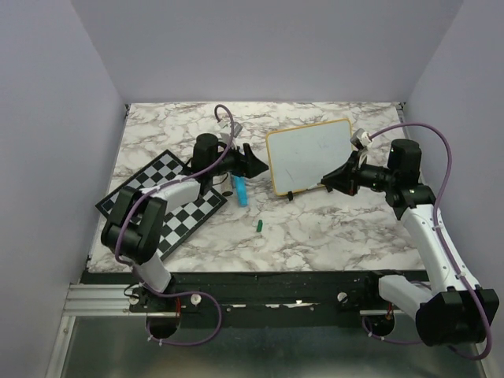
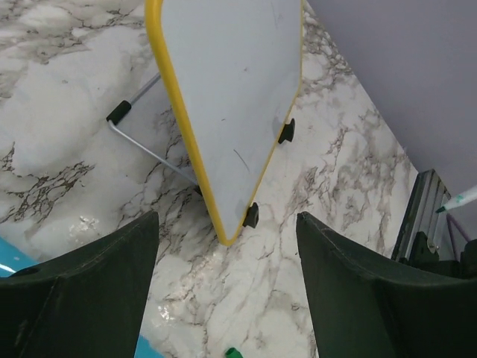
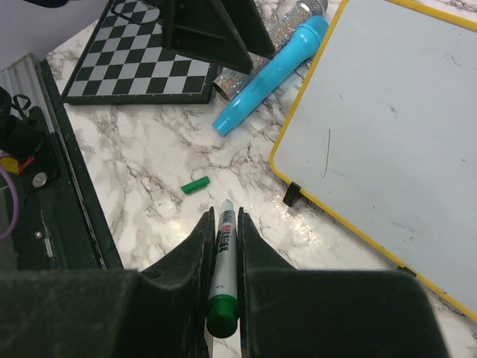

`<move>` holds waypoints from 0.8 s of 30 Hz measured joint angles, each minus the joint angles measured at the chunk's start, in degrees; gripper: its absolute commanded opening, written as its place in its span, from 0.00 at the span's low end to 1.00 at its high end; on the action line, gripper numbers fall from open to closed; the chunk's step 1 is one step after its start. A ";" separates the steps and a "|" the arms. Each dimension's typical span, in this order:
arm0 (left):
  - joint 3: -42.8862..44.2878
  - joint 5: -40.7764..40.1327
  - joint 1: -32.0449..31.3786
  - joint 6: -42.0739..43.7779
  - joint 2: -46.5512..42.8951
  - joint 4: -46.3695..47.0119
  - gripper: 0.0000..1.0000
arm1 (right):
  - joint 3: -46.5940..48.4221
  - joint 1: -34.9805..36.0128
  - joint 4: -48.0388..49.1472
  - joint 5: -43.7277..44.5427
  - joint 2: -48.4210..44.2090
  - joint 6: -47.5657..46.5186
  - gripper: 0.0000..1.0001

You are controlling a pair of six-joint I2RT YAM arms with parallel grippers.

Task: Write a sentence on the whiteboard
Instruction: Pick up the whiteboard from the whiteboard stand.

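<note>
The whiteboard (image 1: 309, 154), yellow-framed, stands propped on its wire stand at the back middle of the marble table. Its face (image 3: 380, 134) carries only a few thin faint strokes; no sentence shows on it. My right gripper (image 3: 225, 216) is shut on a marker (image 3: 223, 253) with a white barrel and green end, its tip pointing out past the fingertips. That gripper (image 1: 331, 179) hangs just off the board's lower right corner. My left gripper (image 2: 227, 218) is open and holds nothing, hovering (image 1: 250, 163) beside the board's left edge (image 2: 179, 104). A green cap (image 1: 259, 226) lies loose on the table.
A blue toy microphone (image 1: 239, 191) and a glittery one lie just left of the board, under the left gripper. A black-and-white chessboard (image 1: 161, 206) sits at the front left. The board's wire stand (image 2: 141, 142) reaches back onto the table. Walls close in behind and on both sides.
</note>
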 measured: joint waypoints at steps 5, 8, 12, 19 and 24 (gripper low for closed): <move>3.80 3.13 1.09 -0.46 8.55 3.26 0.77 | 0.00 -0.48 -0.13 -0.68 0.13 -0.22 0.01; 7.52 4.94 1.31 -1.92 12.90 6.27 0.72 | 0.00 -0.68 -0.13 -1.18 0.57 -0.20 0.01; 11.04 7.39 1.31 -4.66 17.77 11.15 0.62 | 0.00 -0.92 -0.24 -1.75 1.38 -0.20 0.01; 14.53 10.73 1.11 -10.01 24.39 17.20 0.51 | 0.02 -1.03 -0.31 -2.51 2.25 -0.20 0.01; 15.93 12.39 1.03 -14.08 27.04 21.90 0.45 | 0.00 -1.05 -0.31 -2.60 2.64 -0.20 0.01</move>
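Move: A few centimetres to the right of the open left hand is the near rim of the whiteboard; the board's middle is about 18 cm right, 6 cm ahead and 9 cm lower. The blue microphone lies about 8 cm left and 4 cm ahead, the green marker cap about 14 cm straight back, both some 15 cm down. From the right hand, still holding the uncapped marker, the whiteboard is roughly 17 cm ahead, 3 cm left and 15 cm below. Reaching forward about 6 cm and some 5 cm to the right, the left hand sinks roughly 3 cm, mostly at the outset, and comes in on the whiteboard's left edge. It swings about 10 degrees clockwise, its fingertips tilting up slightly, and narrows its fingers to roughly half open on either side of the yellow rim; no grip on it can be seen yet. ##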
